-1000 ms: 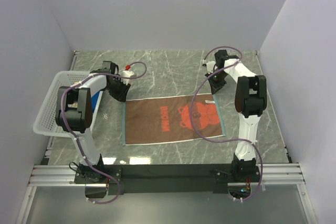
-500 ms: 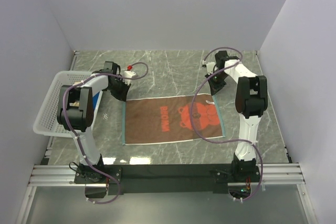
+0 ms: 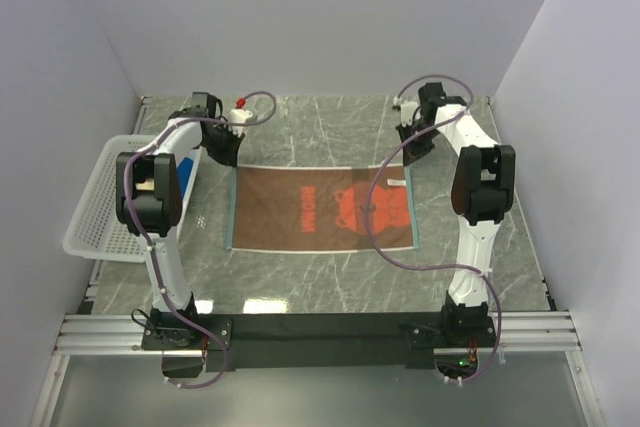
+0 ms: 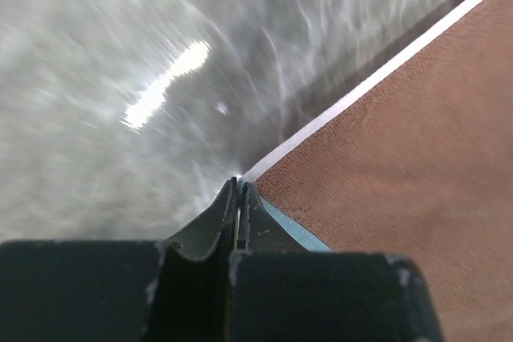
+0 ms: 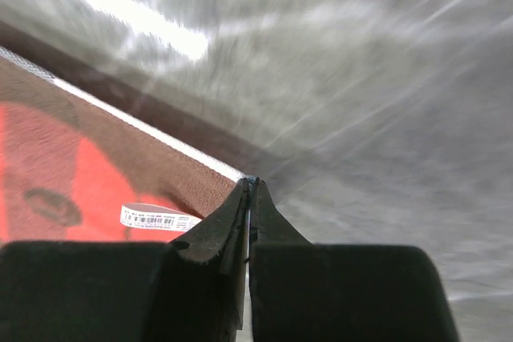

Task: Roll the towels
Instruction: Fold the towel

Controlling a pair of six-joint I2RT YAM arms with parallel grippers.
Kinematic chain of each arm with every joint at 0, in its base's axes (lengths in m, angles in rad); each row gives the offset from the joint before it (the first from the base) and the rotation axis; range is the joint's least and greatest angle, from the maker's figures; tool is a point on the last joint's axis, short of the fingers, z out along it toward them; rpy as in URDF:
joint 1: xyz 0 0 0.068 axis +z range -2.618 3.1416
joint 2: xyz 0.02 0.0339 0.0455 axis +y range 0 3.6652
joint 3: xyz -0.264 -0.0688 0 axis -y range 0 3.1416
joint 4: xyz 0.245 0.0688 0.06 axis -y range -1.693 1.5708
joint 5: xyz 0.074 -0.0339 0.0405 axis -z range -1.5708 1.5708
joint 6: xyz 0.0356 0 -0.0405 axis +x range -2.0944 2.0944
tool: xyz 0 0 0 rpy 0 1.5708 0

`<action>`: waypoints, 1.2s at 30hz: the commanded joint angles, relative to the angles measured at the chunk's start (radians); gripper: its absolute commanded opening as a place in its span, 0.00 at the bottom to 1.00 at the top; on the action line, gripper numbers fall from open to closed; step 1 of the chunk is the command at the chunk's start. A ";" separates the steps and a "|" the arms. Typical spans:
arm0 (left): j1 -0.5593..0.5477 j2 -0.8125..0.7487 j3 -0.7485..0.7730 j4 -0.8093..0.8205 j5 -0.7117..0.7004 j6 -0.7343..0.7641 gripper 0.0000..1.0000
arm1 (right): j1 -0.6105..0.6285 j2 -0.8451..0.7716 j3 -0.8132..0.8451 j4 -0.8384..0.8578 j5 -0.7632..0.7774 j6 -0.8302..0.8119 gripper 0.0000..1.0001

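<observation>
The rust-orange towel [image 3: 320,208] with dark brown field, orange bear print and teal/white edging lies spread flat mid-table. My left gripper [image 3: 228,159] is shut on its far left corner; the left wrist view shows the jaws [image 4: 239,186] pinching the white and teal edge of the towel [image 4: 401,150]. My right gripper [image 3: 410,157] is shut on the far right corner; the right wrist view shows its tips [image 5: 252,184] closed on the towel's white hem [image 5: 96,166], near a barcode label [image 5: 159,217]. A blue towel [image 3: 182,179] shows in the basket. A beige towel is partly visible beside it.
A white lattice basket [image 3: 92,209] stands at the left table edge beside the left arm. Grey walls close in the marble table [image 3: 320,127] on the left, back and right. Purple cables loop over both arms.
Both grippers have moved toward the far wall with the towel's corners, dragging the towel away from the arm bases and squaring it up.
</observation>
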 commanded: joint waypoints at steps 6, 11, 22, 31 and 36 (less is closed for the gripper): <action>0.009 -0.059 0.084 -0.039 0.068 0.050 0.00 | -0.027 -0.025 0.161 -0.049 -0.054 -0.029 0.00; 0.024 -0.211 -0.054 -0.060 0.131 0.177 0.00 | -0.029 -0.152 0.008 -0.080 -0.088 -0.135 0.00; 0.021 -0.535 -0.501 -0.075 0.165 0.391 0.01 | -0.026 -0.286 -0.244 -0.109 -0.098 -0.284 0.00; -0.051 -0.596 -0.711 0.001 0.130 0.369 0.01 | 0.000 -0.307 -0.460 -0.006 -0.072 -0.272 0.00; -0.097 -0.569 -0.725 0.081 0.100 0.270 0.00 | 0.007 -0.284 -0.468 0.011 -0.071 -0.247 0.00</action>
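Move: Some 23 cm back from the left hand and 2 cm to its left lies the towel's near left corner, about 3 cm below it; the basket's middle is roughly 27 cm left and 9 cm back, with a blue roll in it 16 cm left, 4 cm back. The near right corner sits about 23 cm back from the right hand and 3 cm to its right, the bear print 12 cm back and 9 cm left, the white tag 5 cm back and 2 cm left. Keeping their pinch on the towel's two far corners, both hands rise and reach forward 2 to 4 cm, then swing back in a low arc towards the near edge and sink close to the table, the left sweeping about 22 cm, the right only some 17. The left wrist turns clockwise, the right counter-clockwise a little less. ##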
